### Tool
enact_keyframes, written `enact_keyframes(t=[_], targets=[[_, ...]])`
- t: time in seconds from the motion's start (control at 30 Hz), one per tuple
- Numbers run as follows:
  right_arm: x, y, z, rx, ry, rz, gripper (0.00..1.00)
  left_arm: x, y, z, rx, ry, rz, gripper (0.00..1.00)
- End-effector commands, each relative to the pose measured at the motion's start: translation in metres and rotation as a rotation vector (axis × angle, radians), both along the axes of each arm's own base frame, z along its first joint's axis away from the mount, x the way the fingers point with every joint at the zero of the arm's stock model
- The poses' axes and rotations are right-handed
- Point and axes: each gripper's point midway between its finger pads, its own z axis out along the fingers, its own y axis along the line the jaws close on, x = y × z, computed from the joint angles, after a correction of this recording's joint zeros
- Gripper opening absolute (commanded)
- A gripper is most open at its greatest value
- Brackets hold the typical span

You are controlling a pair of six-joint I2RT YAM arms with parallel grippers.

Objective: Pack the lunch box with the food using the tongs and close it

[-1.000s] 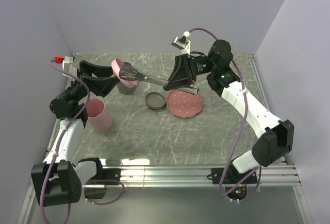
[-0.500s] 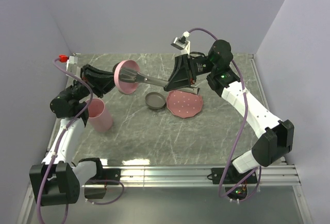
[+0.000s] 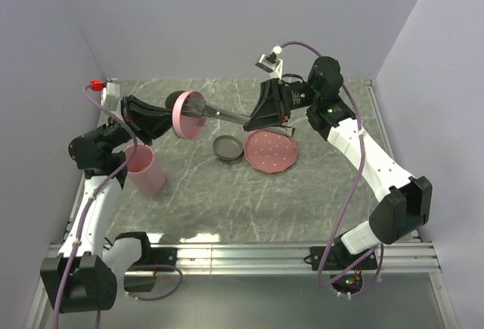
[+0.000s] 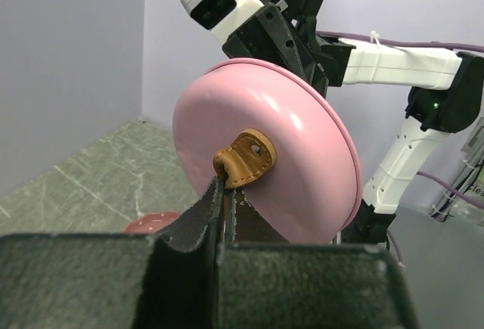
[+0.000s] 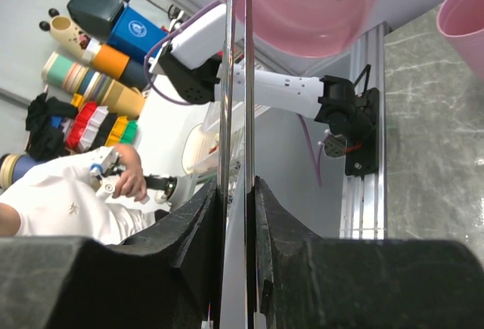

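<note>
The lunch box's round pink lid [image 3: 187, 116] [image 4: 302, 155] hangs on edge above the table's back left. My left gripper [image 3: 171, 119] [image 4: 225, 187] is shut on the lid's tan leather tab [image 4: 246, 159]. The lid hides part of a grey cup in the top view. My right gripper [image 3: 255, 121] [image 5: 236, 187] is shut on the handle end of the slim metal tongs [image 3: 224, 116] [image 5: 248, 79]. The two arms of the tongs are squeezed close and reach left to the lid [image 5: 302, 4]. The food does not show in any view.
A small grey bowl [image 3: 227, 148] sits mid-table, touching a pink dotted plate [image 3: 271, 152] [image 4: 151, 221] on its right. A tall pink cup [image 3: 145, 169] [image 5: 461, 11] stands under my left arm. Purple walls close the back and sides.
My left gripper has shut on the lid's tab and carried the lid slightly right. The right arm and tongs have barely moved.
</note>
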Motion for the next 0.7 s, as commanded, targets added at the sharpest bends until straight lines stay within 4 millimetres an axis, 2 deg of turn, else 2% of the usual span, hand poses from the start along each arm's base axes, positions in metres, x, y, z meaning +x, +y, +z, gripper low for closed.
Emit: enact_keyframes(t=[0.0,0.03,0.07,0.1,0.17,0.2,0.27,0.3,0.37,0.4,0.47,0.5,0.53,0.57,0.63,0.67], targets=[[-0.002,-0.009,0.018,0.033,-0.087,-0.033,0.28,-0.001,0.001,0.004,0.066,-0.023,0.042,0.01],[-0.001,-0.009,0.016,0.024,-0.072,-0.036,0.31,-0.002,0.002,0.009,0.097,-0.085,0.072,0.01],[0.0,-0.01,0.015,0.021,-0.07,-0.039,0.33,0.004,0.004,-0.003,0.113,0.007,0.085,0.01],[0.002,-0.012,0.011,0.009,-0.058,-0.047,0.36,0.006,0.006,0.0,0.148,-0.055,0.116,0.01],[0.004,-0.013,0.009,0.008,-0.077,-0.057,0.39,0.008,0.01,-0.003,0.179,-0.043,0.155,0.01],[0.007,-0.014,0.007,0.004,-0.076,-0.068,0.42,0.01,0.012,-0.015,0.195,0.037,0.163,0.01],[0.01,-0.017,0.003,-0.009,-0.07,-0.083,0.44,0.014,0.021,-0.013,0.235,0.005,0.22,0.01],[0.011,-0.017,0.001,-0.013,-0.07,-0.089,0.5,0.016,0.025,-0.024,0.249,0.079,0.237,0.01],[0.016,-0.02,-0.004,-0.029,-0.07,-0.117,0.52,0.023,0.039,-0.028,0.299,0.086,0.31,0.01],[0.018,-0.02,-0.006,-0.034,-0.074,-0.13,0.62,0.025,0.045,-0.031,0.319,0.099,0.337,0.01],[0.024,-0.023,-0.014,-0.063,-0.066,-0.161,0.65,0.029,0.064,-0.043,0.411,0.123,0.424,0.01],[0.026,-0.024,-0.017,-0.073,-0.063,-0.172,0.65,0.028,0.069,-0.038,0.439,0.107,0.456,0.01],[0.026,-0.026,-0.021,-0.093,-0.039,-0.182,0.66,0.024,0.075,-0.053,0.5,0.123,0.467,0.01],[0.032,-0.027,-0.025,-0.103,-0.064,-0.206,0.69,0.027,0.087,-0.052,0.536,0.119,0.54,0.01],[0.033,-0.03,-0.03,-0.133,-0.048,-0.226,0.69,0.025,0.099,-0.057,0.618,0.081,0.596,0.0],[0.037,-0.03,-0.036,-0.145,-0.077,-0.238,0.69,0.02,0.103,-0.066,0.653,0.114,0.606,0.01]])
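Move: At the left fingertips, the pink lid is already pinched by its leather tab, its middle some 4 cm to their right; from the right hand, which holds the tongs, it is about 19 cm to the left, almost level. The food-filled grey cup stands roughly 19 cm ahead of the left hand, 3 cm left and 34 cm below; the grey bowl is 13 cm ahead and 14 cm right, the pink cup 16 cm left, both far below. Opening, the right fingers let the tongs spread off the lid while that hand eases about 5 cm forward and down, drifting right. The left hand keeps its pinch on the leather tab and, slowly at first, then faster, carries the lid some 8 cm left, sinking and going a little forward, as the wrist turns about 30 degrees counter-clockwise and dips the fingers. ##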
